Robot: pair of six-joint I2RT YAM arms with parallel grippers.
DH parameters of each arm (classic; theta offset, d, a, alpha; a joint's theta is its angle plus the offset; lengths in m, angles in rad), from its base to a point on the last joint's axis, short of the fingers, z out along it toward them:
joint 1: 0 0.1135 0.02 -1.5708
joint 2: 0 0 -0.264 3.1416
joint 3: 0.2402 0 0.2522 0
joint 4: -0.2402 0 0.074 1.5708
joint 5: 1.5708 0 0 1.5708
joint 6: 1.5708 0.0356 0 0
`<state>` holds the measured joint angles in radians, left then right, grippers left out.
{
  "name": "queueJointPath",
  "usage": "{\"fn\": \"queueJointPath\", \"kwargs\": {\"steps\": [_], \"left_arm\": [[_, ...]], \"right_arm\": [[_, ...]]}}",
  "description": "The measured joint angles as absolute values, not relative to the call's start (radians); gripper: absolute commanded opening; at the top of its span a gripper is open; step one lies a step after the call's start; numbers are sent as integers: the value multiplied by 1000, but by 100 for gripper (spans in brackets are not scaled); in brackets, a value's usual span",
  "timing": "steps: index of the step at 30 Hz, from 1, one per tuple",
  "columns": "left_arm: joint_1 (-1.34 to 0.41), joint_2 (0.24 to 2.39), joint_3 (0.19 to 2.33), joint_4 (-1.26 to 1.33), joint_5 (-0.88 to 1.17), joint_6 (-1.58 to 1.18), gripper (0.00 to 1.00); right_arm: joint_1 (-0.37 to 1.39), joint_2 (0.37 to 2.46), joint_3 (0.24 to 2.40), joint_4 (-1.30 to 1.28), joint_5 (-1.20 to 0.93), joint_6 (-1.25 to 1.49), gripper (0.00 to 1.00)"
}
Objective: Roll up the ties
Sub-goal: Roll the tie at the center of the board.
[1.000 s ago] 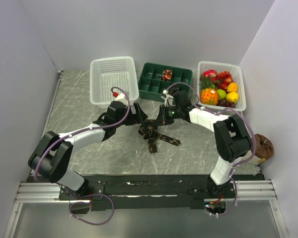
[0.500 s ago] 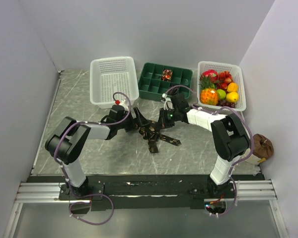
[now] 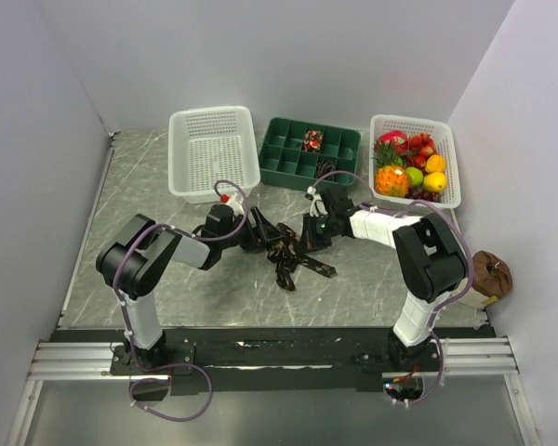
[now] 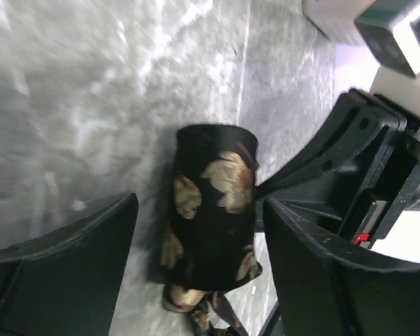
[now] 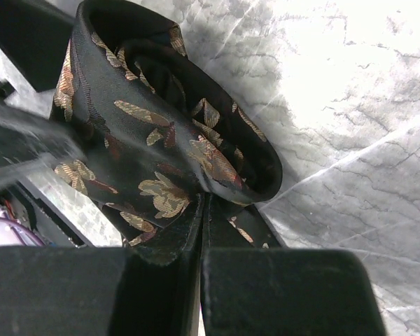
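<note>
A black tie (image 3: 285, 249) with tan leaf print lies mid-table, one end wound into a loose coil (image 4: 211, 210), its flat tail (image 3: 309, 267) trailing toward the near side. My left gripper (image 3: 263, 233) reaches in from the left and stands open astride the coil (image 4: 196, 217), with a gap on each side. My right gripper (image 3: 309, 236) comes from the right. Its jaws are shut (image 5: 201, 225), pinching the tie's fabric at the coil's edge (image 5: 168, 147). A reddish rolled tie (image 3: 312, 140) sits in one compartment of the green tray.
An empty white basket (image 3: 214, 172) stands at the back left, the green compartment tray (image 3: 288, 167) at the back middle and a white basket of fruit (image 3: 446, 195) at the back right. A brown object (image 3: 492, 272) sits off the table's right edge.
My left arm has folded in and pushed its gripper right, up to the coil, and its jaws have narrowed a little. The tie's tail has shifted slightly. The right gripper stays shut.
</note>
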<state>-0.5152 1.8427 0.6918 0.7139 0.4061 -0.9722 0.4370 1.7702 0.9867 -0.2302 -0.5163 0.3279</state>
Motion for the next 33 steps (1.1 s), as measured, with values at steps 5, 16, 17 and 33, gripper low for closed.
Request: {"fn": "queueJointPath", "kwargs": {"steps": [5,16,17,33], "left_arm": [[-579,1850,698,711,393,-978,67],[-627,1769,698,578,254,-901,14],[-628,1762,698,562,240,-894,10],[-693,1659,930,93,-168,-587,1]], "right_arm": [[445,1770,981,-224,-516,336,1],[470,1805,989,-163,-524,374,1],[474,1814,998,-162,-525,374,1],[496,1936,1209,-162,-538,385,4]]}}
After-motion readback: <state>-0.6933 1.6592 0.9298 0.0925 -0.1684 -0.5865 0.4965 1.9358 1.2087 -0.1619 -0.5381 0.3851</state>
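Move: The rolled part of the tie sits between my left hand's open fingers, its middle about 3 cm right of that hand, 3 cm back and 1 cm lower. My right hand already pinches its near side; from there the roll's middle is some 4 cm left and about level. One tail lies roughly 10 cm back and 3 cm right of my left hand, the other about 4 cm back and 3 cm right of my right hand. I reach back and to the right with my open left hand, some 3.5 cm, closing it to pinch the roll's upper fold beside my right fingers. Then I carry it forward and left, about 6 cm, rising some 3 cm and rolling that wrist about 35 degrees, left side up; my right hand, still shut on the tie, follows forward-left about 7 cm, lifting slightly at the end. ##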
